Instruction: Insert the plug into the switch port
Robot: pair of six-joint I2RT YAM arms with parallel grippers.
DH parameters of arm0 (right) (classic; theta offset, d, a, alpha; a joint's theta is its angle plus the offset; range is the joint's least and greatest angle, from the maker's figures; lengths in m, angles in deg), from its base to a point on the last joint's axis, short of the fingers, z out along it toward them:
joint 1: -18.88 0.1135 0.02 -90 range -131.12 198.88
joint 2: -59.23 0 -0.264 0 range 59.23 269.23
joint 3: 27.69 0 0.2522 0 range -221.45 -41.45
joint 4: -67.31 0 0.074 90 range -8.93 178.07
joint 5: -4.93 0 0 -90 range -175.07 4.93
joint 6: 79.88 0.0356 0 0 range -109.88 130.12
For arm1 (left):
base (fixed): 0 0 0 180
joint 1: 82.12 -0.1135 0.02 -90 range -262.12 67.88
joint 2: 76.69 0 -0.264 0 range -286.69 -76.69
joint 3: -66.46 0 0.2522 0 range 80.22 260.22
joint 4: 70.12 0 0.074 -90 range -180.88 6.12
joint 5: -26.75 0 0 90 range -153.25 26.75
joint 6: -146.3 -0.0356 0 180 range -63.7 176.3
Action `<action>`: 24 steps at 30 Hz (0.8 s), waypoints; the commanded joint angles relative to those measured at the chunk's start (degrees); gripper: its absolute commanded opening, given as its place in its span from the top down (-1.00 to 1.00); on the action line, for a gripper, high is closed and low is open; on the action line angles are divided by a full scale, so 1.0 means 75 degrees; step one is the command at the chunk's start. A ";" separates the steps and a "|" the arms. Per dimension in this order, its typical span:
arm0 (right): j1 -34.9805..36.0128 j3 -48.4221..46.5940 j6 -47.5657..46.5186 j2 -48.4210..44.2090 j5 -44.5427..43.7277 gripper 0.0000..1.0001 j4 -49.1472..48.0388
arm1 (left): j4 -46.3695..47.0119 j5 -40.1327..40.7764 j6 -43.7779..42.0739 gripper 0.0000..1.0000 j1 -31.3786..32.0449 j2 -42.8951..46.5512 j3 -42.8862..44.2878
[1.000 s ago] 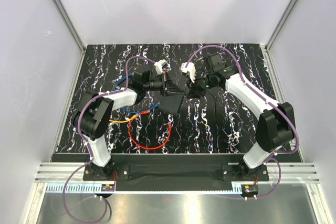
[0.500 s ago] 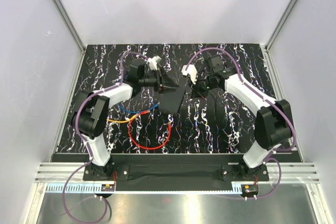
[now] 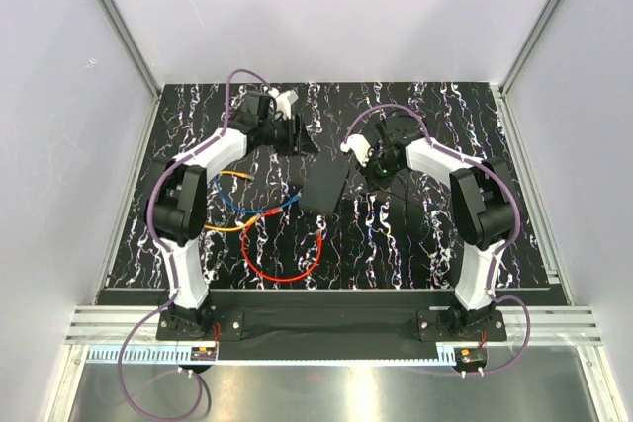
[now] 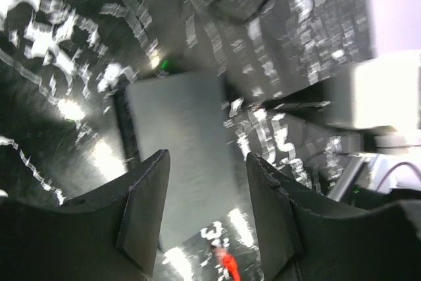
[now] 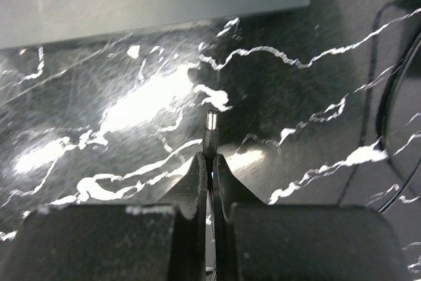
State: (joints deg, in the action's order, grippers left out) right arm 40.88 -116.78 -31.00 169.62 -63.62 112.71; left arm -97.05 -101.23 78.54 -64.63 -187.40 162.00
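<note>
The switch, a flat matte black box, lies on the marbled mat; I cannot make out its port in any view. My right gripper sits just right of the box, shut on the plug. The plug's silver tip pokes out past the fingertips and points at the box's long edge, a short gap away. My left gripper hovers behind the box's far left corner, open and holding nothing. Between its fingers the left wrist view shows the grey top of the box.
Red, blue and orange cables loop on the mat to the left and front left of the box. A thin black cord curves at the right of the plug. Light walls close in the mat at the back and sides.
My left gripper opened and drew back towards the far left. My right gripper closed fully on the plug and moved well down and sideways; the box still lies flat.
</note>
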 commanded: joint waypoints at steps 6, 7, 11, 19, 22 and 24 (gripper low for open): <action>0.0008 -0.0092 0.0034 0.0246 0.0163 1.00 -0.1288 | -0.0236 0.0177 -0.0411 -0.10 0.0011 -0.0706 0.0381; -0.0003 -0.0151 0.0034 0.0316 0.0186 1.00 -0.1265 | -0.0236 0.0165 -0.0376 -0.10 0.0022 -0.0753 0.0393; 0.0008 -0.0455 0.0022 0.0667 0.0163 1.00 -0.1067 | -0.0225 0.0177 -0.0340 -0.10 0.0011 -0.0975 0.0487; 0.0020 -0.0760 -0.0118 0.0785 0.0222 1.00 -0.0832 | -0.0236 0.0212 -0.0305 -0.10 0.0011 -0.1234 0.0662; 0.0020 -0.0948 -0.0119 0.0891 0.0257 1.00 -0.0645 | -0.0236 0.0212 -0.0282 -0.10 0.0022 -0.1293 0.0686; 0.0020 -0.1053 -0.0107 0.0938 0.0292 1.00 -0.0539 | -0.0178 0.0200 -0.0247 -0.10 0.0022 -0.1339 0.0698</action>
State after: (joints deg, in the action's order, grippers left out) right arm 40.88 -121.72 -31.07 176.09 -62.96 107.53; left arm -100.55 -100.22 76.77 -64.58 -197.04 164.77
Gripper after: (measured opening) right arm 0.020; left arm 0.548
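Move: The right hand, holding the black power plug, has the switch's middle about 10 cm to its left, 2 cm ahead and 2 cm lower. The blue plug lies 6 cm left of that middle and 3 cm nearer the base; the red cable end is 11 cm nearer and 1 cm left of it. From the open, empty left hand, the switch's middle is about 12 cm below, 3 cm back and 3 cm right. The left hand sinks about 7 cm towards the top of the switch, quickly at first and then slowing, its half-open fingers tipping slightly steeper and still clear of it. Meanwhile the right hand keeps the power plug pinched and carries it some 4 cm forward and a little left, dipping slightly, to bring its metal tip close to the switch's right side near the far end. ##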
